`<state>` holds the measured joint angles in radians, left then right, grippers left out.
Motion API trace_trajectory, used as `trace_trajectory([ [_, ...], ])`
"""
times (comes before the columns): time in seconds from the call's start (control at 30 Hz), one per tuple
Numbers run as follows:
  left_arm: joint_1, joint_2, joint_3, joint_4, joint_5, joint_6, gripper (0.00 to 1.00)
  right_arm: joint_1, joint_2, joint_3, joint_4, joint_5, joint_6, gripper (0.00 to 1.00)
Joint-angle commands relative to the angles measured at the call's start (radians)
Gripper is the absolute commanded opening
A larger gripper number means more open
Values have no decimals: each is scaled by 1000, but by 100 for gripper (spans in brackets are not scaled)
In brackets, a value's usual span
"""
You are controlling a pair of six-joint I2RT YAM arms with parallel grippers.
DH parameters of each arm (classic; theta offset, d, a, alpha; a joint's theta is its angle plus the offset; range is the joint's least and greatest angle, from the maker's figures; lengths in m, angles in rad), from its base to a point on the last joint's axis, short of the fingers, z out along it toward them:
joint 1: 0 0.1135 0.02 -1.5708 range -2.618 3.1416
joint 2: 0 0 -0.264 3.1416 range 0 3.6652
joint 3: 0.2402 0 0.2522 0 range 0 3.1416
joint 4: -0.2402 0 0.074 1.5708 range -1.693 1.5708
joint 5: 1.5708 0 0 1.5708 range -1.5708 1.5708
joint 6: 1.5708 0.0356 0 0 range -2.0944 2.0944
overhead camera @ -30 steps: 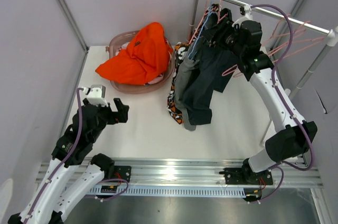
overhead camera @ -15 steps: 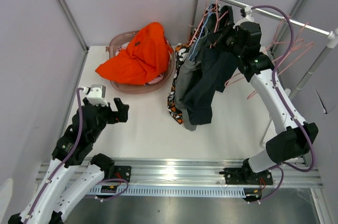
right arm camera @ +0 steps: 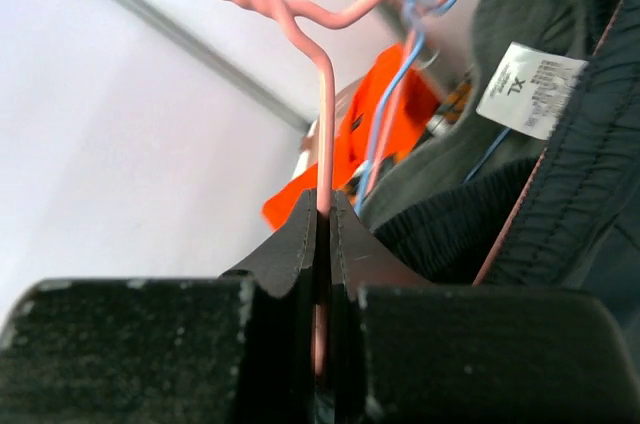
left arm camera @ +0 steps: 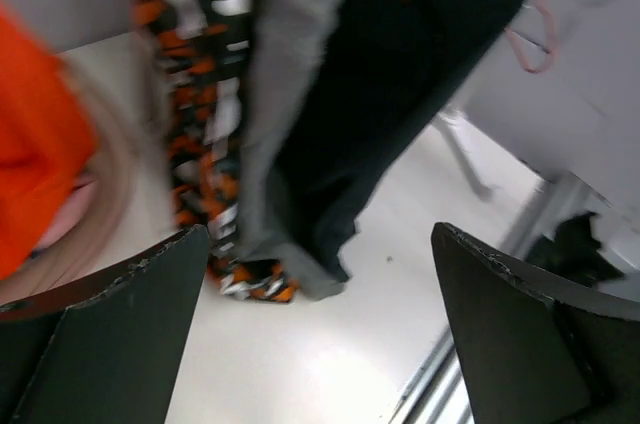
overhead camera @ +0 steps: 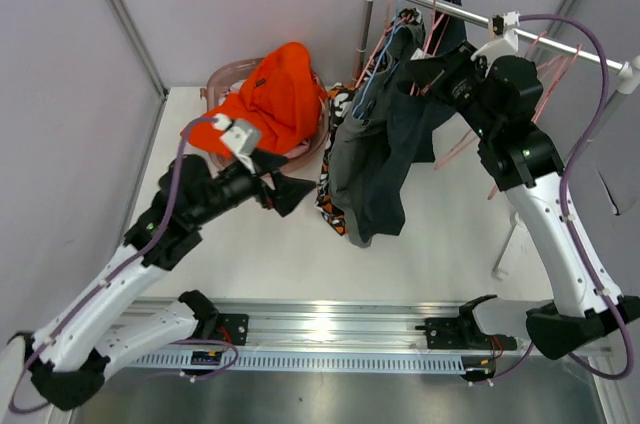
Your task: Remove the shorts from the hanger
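Dark charcoal shorts (overhead camera: 400, 159) hang from a pink hanger (overhead camera: 436, 9) at the rail (overhead camera: 545, 41), with grey shorts (overhead camera: 348, 159) and orange-black-white patterned shorts (overhead camera: 328, 199) hanging just to their left. My right gripper (overhead camera: 418, 70) is shut on the pink hanger's wire (right arm camera: 325, 144) just above the dark waistband (right arm camera: 470, 224). My left gripper (overhead camera: 292, 194) stands open, high over the table to the left of the hanging shorts, nothing between its fingers (left arm camera: 120, 314). From the left wrist, the dark shorts (left arm camera: 400, 74) and grey shorts (left arm camera: 280, 114) hang ahead.
Plain orange shorts (overhead camera: 275, 99) lie heaped in a pink basket (overhead camera: 222, 76) at the back left. Several empty pink hangers (overhead camera: 555, 74) hang further right on the rail. The rack's leg (overhead camera: 512, 234) stands at the right. A blue hanger (right arm camera: 400, 94) sits beside the held one.
My right gripper closed on the pink hanger and lifted it up toward the rail. My left arm swung forward and right, from the near left corner toward the hanging shorts.
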<state>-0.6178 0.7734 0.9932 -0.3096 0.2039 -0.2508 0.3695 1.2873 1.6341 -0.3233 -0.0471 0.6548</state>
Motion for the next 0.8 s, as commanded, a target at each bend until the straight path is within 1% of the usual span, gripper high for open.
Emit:
trace_trajectory([
  [0.0,-155,117,83,205,85,48,99,61,-77,3,83,77,28,0],
  [0.03,-192,176,94,223,72,56,99,81,-92,1,81,91,31,0],
  [0.07,-227,202,105,240,39,79,99,116,-100,-3,75,114,31,0],
  [0.1,-299,230,136,269,19,91,99,130,-108,-3,66,127,32,0],
  [0.13,-330,280,148,283,-1,103,99,146,-115,-5,64,136,34,0],
  [0.2,-390,328,191,303,-24,123,99,180,-138,-14,56,151,36,0],
  [0.23,-401,349,188,340,-21,120,99,187,-147,-17,53,154,35,0],
  [0.27,-422,389,196,349,-15,119,99,198,-164,-22,50,159,35,0],
  [0.33,-445,415,217,368,-12,119,99,201,-181,-33,44,162,31,0],
  [0.4,-477,448,229,379,-44,130,99,203,-203,-36,24,176,20,0],
  [0.57,-497,510,257,386,-95,146,99,203,-244,-40,-5,188,19,0],
  [0.63,-497,526,266,391,-112,151,97,201,-256,-42,-11,182,25,0],
  [0.73,-497,561,288,399,-126,156,74,201,-270,-52,-19,184,32,0],
  [0.77,-499,570,295,402,-133,157,55,201,-273,-56,-20,185,35,0],
])
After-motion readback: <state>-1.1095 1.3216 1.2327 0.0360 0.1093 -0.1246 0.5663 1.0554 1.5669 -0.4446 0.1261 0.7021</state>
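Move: The dark shorts hang with their middle about 22 cm right of the left hand and 12 cm ahead, near its height. On the way, the grey shorts hang some 14 cm right and 10 ahead, the patterned shorts about 9 right and 10 ahead, a bit lower. From the right hand, which already holds the pink hanger, the dark shorts' middle is about 13 cm below, 3 back and 2 left; the blue hanger is some 9 cm left, level with it. The right fingers keep their pinch on the pink hanger and draw it back about 9 cm, rising slightly, with a small swing left and back again. The left hand, open, sweeps some 20 cm right and a little back in front of the patterned and grey shorts to the front of the dark shorts, turning clockwise about 25 degrees; slowing there, its fingers start closing around the cloth, about a third shut. ##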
